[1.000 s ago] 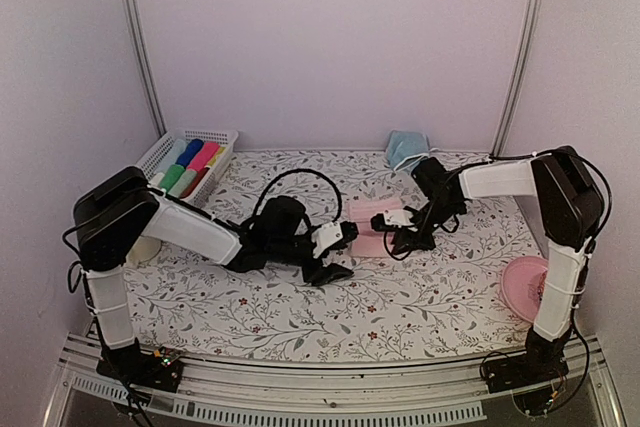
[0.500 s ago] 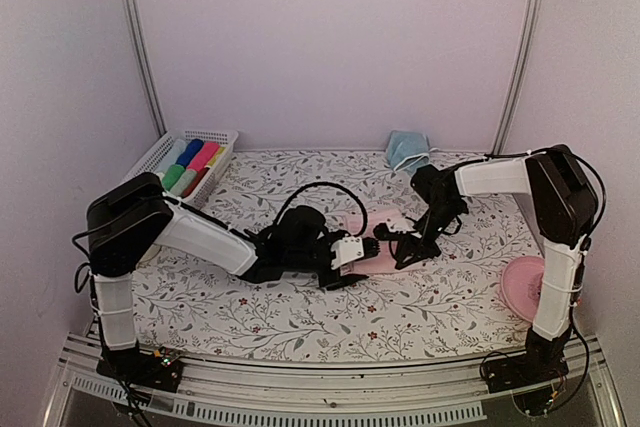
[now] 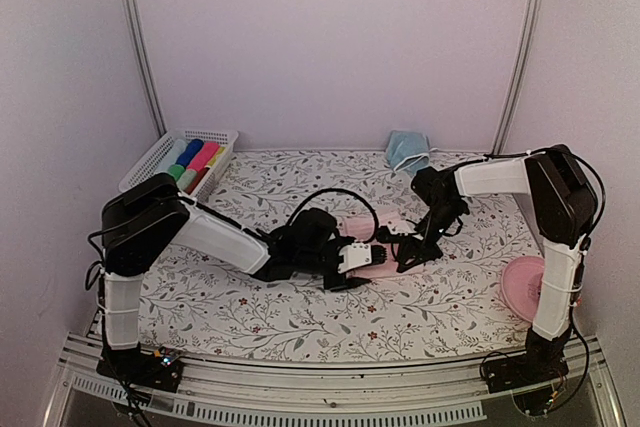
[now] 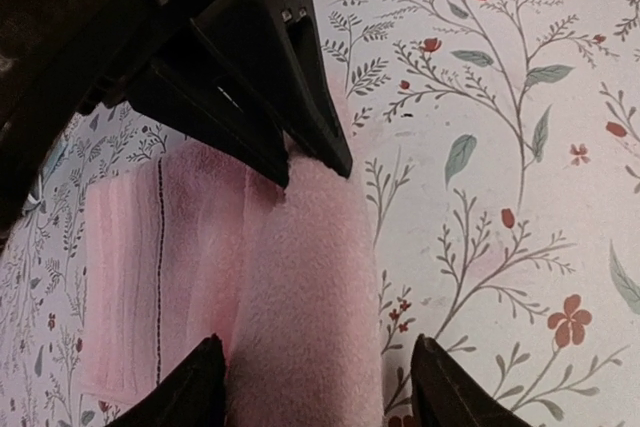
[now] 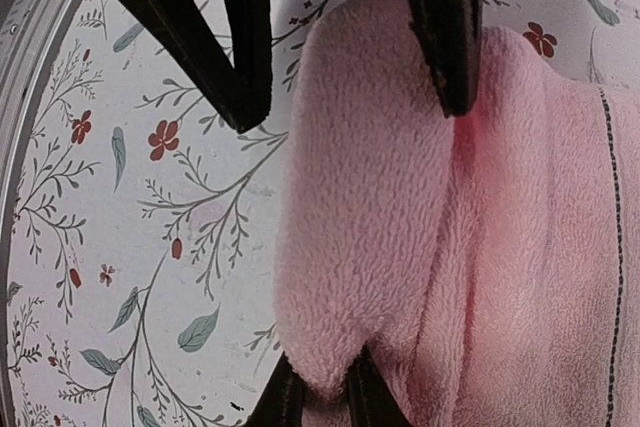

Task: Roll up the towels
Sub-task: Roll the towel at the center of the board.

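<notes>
The pale pink towel point(image 3: 385, 267) lies mid-table, its near edge turned over into a thick fold point(image 4: 300, 277). My right gripper point(image 5: 325, 402) is shut on one end of that fold point(image 5: 370, 177). My left gripper point(image 4: 315, 392) stands open from the opposite side, astride the fold: one finger point(image 4: 190, 392) touches the towel, the other point(image 4: 450, 392) rests on bare tablecloth. The two grippers point(image 3: 372, 249) point(image 3: 398, 245) meet tip to tip over the towel. The light blue face mask point(image 3: 405, 150) lies crumpled at the back wall.
A white basket point(image 3: 160, 152) with several coloured cloth tubes stands at the back left. A round pink plate point(image 3: 525, 287) sits at the right edge beside the right arm's base. The floral tablecloth point(image 3: 300, 317) covers the table.
My left arm has reached right until its open jaws straddle the pink towel's fold, and they have narrowed slightly. My right gripper has drawn the towel's edge a little forward.
</notes>
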`<action>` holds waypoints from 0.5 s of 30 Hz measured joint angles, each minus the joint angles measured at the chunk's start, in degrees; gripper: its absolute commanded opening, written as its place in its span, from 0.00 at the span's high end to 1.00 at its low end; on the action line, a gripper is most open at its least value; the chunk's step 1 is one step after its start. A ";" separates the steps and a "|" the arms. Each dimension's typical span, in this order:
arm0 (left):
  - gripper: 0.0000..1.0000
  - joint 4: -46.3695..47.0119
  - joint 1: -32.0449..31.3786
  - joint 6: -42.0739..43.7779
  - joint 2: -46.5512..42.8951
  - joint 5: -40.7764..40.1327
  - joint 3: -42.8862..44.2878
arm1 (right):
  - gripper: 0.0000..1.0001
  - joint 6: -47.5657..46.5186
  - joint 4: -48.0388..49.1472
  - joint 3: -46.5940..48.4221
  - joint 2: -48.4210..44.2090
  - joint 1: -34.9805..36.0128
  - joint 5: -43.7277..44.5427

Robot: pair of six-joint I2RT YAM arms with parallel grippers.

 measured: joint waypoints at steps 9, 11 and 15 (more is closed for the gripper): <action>0.67 -2.91 -0.17 0.57 1.62 -0.04 1.81 | 0.88 -0.39 -0.44 0.00 0.00 0.00 -0.20; 0.72 -3.26 -0.22 0.52 1.75 -0.07 1.88 | 0.88 -0.44 -0.44 0.00 0.00 0.00 -0.26; 0.93 -3.67 -0.26 -0.02 1.77 -0.24 2.19 | 0.86 -0.48 -0.44 0.00 0.00 0.00 -0.28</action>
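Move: The left hand's open fingers already straddle the left end of the pink towel's fold, which lies directly under the hand point, about 2 cm down. The towel's hem band lies some 12 cm ahead of this hand and 4 cm to its right, and the blue towel about 30 cm ahead and 11 cm right. The right hand already holds the same fold; the fold's left end is about 10 cm to its left and 2 cm back, at nearly its height. The left hand sinks about 1.5 cm onto the left end of the pink fold while its fingers, one on the near side and one on the far side, close from well open to nearly shut and pinch the roll between them. The right hand stays in place with its fingers almost shut, keeping its hold on the fold towards the other end, with no turn of the wrist. ##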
